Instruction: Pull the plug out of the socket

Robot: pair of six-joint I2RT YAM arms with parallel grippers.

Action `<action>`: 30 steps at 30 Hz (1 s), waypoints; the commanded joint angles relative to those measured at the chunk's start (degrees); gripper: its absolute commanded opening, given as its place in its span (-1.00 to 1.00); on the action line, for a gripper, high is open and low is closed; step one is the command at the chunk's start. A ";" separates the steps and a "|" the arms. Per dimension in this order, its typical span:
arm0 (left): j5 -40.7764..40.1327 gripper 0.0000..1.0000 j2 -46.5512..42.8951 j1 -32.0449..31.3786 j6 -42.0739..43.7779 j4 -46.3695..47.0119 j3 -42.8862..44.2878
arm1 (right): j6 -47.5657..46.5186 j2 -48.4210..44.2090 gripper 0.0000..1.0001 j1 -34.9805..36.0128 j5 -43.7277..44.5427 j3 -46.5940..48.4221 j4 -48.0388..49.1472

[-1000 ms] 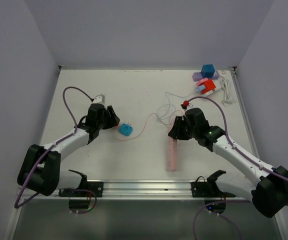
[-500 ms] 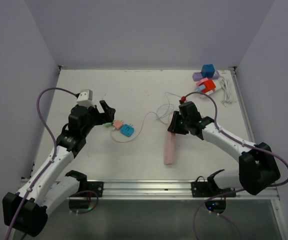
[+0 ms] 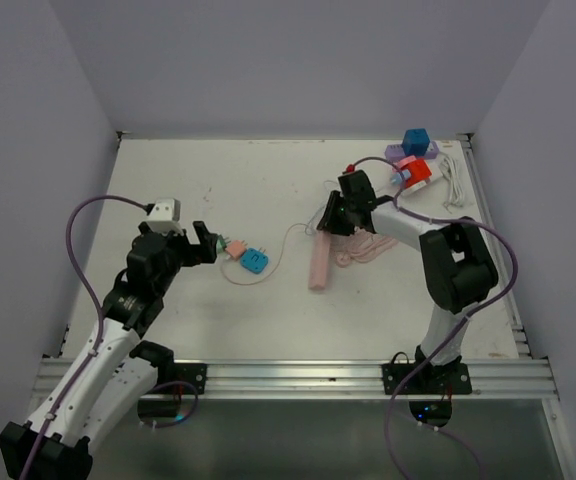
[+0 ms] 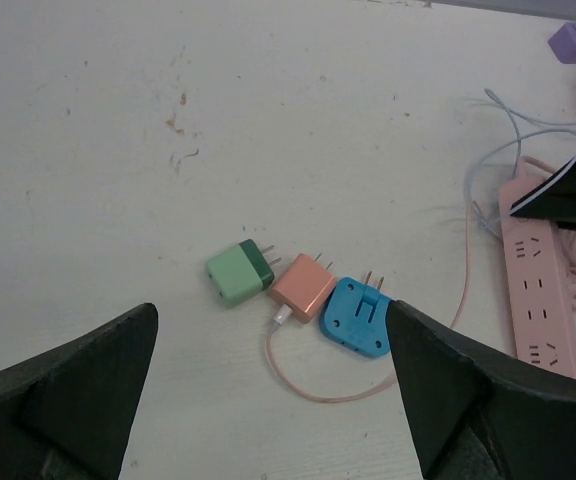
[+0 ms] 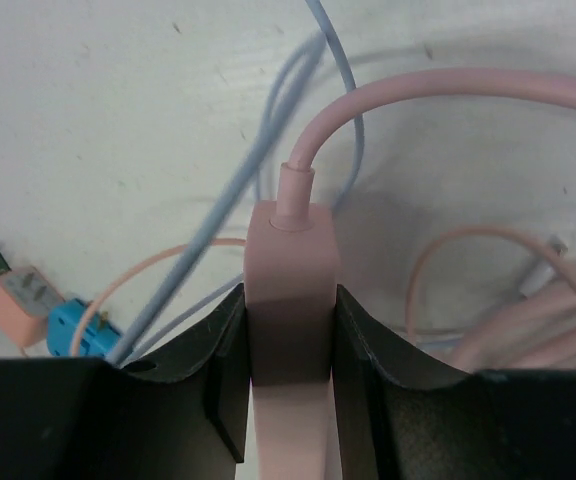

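A pink power strip, the socket (image 3: 319,264), lies mid-table, and my right gripper (image 3: 331,214) is shut on its cable end. In the right wrist view the fingers press both sides of the strip (image 5: 290,250) at my right gripper (image 5: 288,335). A pink plug (image 4: 304,288) with a thin pink cable lies loose on the table between a green plug (image 4: 238,275) and a blue plug (image 4: 358,316). My left gripper (image 4: 271,340) hangs open above them, touching nothing. From above, the pink plug (image 3: 234,246) sits just right of my left gripper (image 3: 209,246).
The strip's thick pink cord (image 3: 366,246) lies coiled right of it, crossed by a thin grey-blue cable (image 5: 268,150). Purple, blue and red blocks (image 3: 413,157) and a white cable bundle (image 3: 455,180) sit at the back right corner.
My left gripper opened and drew back to the left, leaving the pink plug on the table by the blue one. My right gripper carried the strip toward the back left.
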 commanded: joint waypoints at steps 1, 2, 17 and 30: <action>-2.97 0.99 0.82 0.51 2.61 0.72 -0.06 | -0.16 2.43 -0.48 -0.15 -0.02 11.31 1.56; -3.41 0.99 1.44 0.51 2.52 0.45 0.03 | -0.77 3.48 -0.22 -0.15 0.34 12.91 -0.28; -4.29 0.99 2.32 0.51 1.82 0.28 0.38 | -8.07 -1.87 0.70 -2.86 20.78 26.54 -16.98; -4.03 0.99 1.01 0.59 1.64 0.37 0.38 | 6.95 -1.62 0.98 -16.14 32.86 28.13 -20.78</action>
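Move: My right hand still pinches the pink power strip near its cord end, the strip's middle about 6 cm back. The red socket with its plugs is roughly 21 cm ahead and 26 cm to the right, near my hand's height. The blue cube stands some 7 cm beyond the socket, the white cable about 12 cm right of it. From my idle left hand, the socket is about 32 cm ahead, 55 cm right and 16 cm below. I open my right fingers wide to let go of the power strip, sweeping forward and up clear of its cord end. Then I swing right, net about 18 cm, still climbing, towards the red socket and its plugs. I end some 13 cm higher and 10 cm farther forward, the hand turned about 35 degrees clockwise and tipped a little more level, with the fingers empty. ##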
